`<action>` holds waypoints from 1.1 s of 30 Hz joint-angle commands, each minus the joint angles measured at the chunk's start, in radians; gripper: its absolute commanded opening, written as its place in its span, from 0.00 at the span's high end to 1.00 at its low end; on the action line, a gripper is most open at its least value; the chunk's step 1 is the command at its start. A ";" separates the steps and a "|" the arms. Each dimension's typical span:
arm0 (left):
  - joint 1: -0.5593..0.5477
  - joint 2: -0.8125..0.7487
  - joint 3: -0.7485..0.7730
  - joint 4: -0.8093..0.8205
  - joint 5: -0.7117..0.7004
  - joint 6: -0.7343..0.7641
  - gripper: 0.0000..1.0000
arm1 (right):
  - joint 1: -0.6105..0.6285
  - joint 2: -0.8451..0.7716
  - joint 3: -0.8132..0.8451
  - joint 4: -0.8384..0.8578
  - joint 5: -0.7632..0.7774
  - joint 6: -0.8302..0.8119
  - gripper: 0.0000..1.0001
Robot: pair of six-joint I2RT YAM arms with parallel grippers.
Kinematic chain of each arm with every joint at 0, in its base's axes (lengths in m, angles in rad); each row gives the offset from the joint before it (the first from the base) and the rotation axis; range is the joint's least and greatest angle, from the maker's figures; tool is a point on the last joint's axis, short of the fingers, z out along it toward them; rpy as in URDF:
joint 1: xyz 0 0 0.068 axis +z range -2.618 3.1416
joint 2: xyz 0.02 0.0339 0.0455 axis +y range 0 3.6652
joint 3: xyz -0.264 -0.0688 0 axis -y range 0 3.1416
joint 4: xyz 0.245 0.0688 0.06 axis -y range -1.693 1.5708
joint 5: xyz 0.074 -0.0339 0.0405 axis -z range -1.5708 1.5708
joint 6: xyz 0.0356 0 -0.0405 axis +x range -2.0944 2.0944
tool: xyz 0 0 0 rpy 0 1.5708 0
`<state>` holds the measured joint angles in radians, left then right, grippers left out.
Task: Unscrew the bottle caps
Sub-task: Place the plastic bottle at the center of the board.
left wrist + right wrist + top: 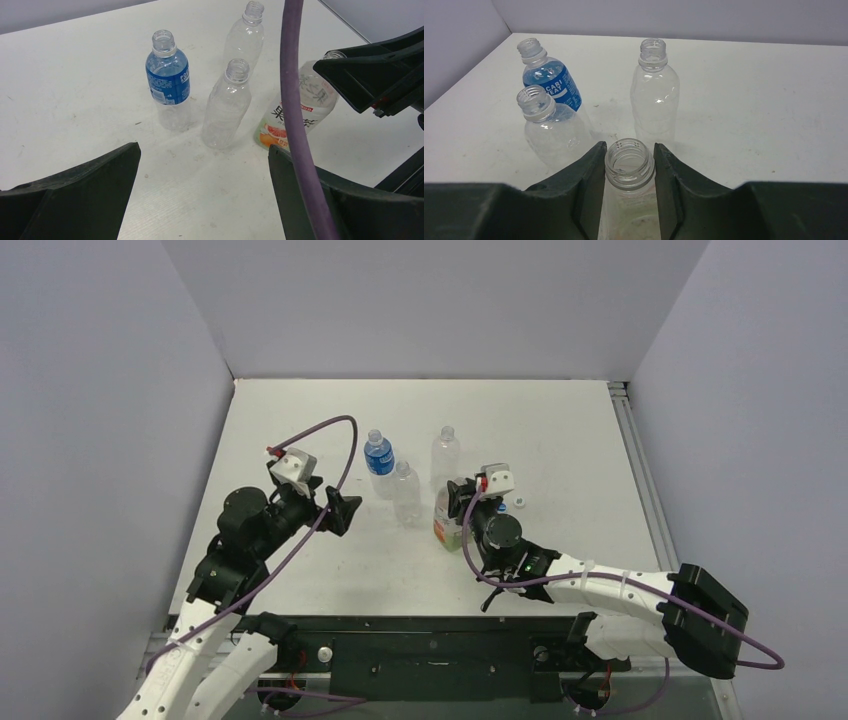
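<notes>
Four clear bottles stand mid-table, all with open necks. My right gripper (458, 502) (629, 150) is opening around the threaded neck of the orange-and-green labelled bottle (445, 528) (629, 172) (295, 112), which leans slightly. The blue-labelled bottle (379, 462) (168, 82) (549, 82) and two plain bottles (406, 494) (445, 453) stand upright behind it. My left gripper (340, 510) (205, 170) hangs open to their left, holding nothing. Two tiny round caps lie on the table just right of the right wrist.
A purple cable (295, 100) crosses the left wrist view in front of the labelled bottle. Grey walls close off the table at the back and both sides. A metal rail (635, 460) runs along the right edge.
</notes>
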<state>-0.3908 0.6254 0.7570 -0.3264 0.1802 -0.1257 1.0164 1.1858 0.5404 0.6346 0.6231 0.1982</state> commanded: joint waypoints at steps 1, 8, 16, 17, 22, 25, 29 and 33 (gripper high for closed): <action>0.004 0.017 0.017 -0.007 -0.034 0.007 0.03 | 0.008 -0.014 0.010 -0.006 0.029 0.031 0.63; 0.005 0.014 0.024 -0.002 -0.055 0.002 0.03 | 0.007 -0.052 0.041 -0.100 -0.004 0.042 0.36; 0.012 0.022 0.028 -0.001 -0.074 0.001 0.04 | 0.006 -0.146 0.106 -0.235 -0.008 0.053 0.19; 0.017 0.025 0.033 -0.003 -0.081 0.005 0.04 | 0.002 -0.158 0.129 -0.255 -0.008 0.056 0.19; 0.111 0.110 0.071 -0.016 -0.048 0.044 0.03 | -0.110 -0.262 0.262 -0.524 -0.088 0.145 0.17; 0.228 0.209 0.130 -0.028 0.059 0.041 0.03 | -0.247 -0.323 0.307 -0.611 -0.114 0.169 0.17; 0.371 0.368 0.197 -0.012 0.173 0.088 0.04 | -0.488 -0.320 0.396 -0.764 -0.172 0.217 0.16; 0.459 0.523 0.195 0.093 0.181 0.149 0.03 | -0.717 -0.234 0.449 -0.818 -0.158 0.248 0.15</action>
<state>0.0036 1.0542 0.8921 -0.3397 0.2840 -0.0448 0.4614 0.8749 0.9451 -0.0467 0.4812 0.3912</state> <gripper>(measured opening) 0.968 0.840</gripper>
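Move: The big labelled plastic bottle is already in the right hand by its neck, upright, so its middle is straight below, roughly 10 cm down. From that hand, one clear bottle stands some 12 cm ahead and 3 cm left, another about 4 cm ahead and 11 cm left, and the loose caps lie about 6 cm ahead and 12 cm right, on the board. For the empty left hand, the big bottle is roughly 23 cm right, 6 cm ahead and 16 cm lower. The right fingers let go of the big bottle's neck, opening wide with a dip of about 1 cm; the hand then climbs roughly 15 cm clear of it and swings some 18 cm to the right, a little forward, turning about 25 degrees clockwise. Late on, the open left hand also draws away from the bottles, forward and left about 9 cm each and down 6 cm, tipping downward. ##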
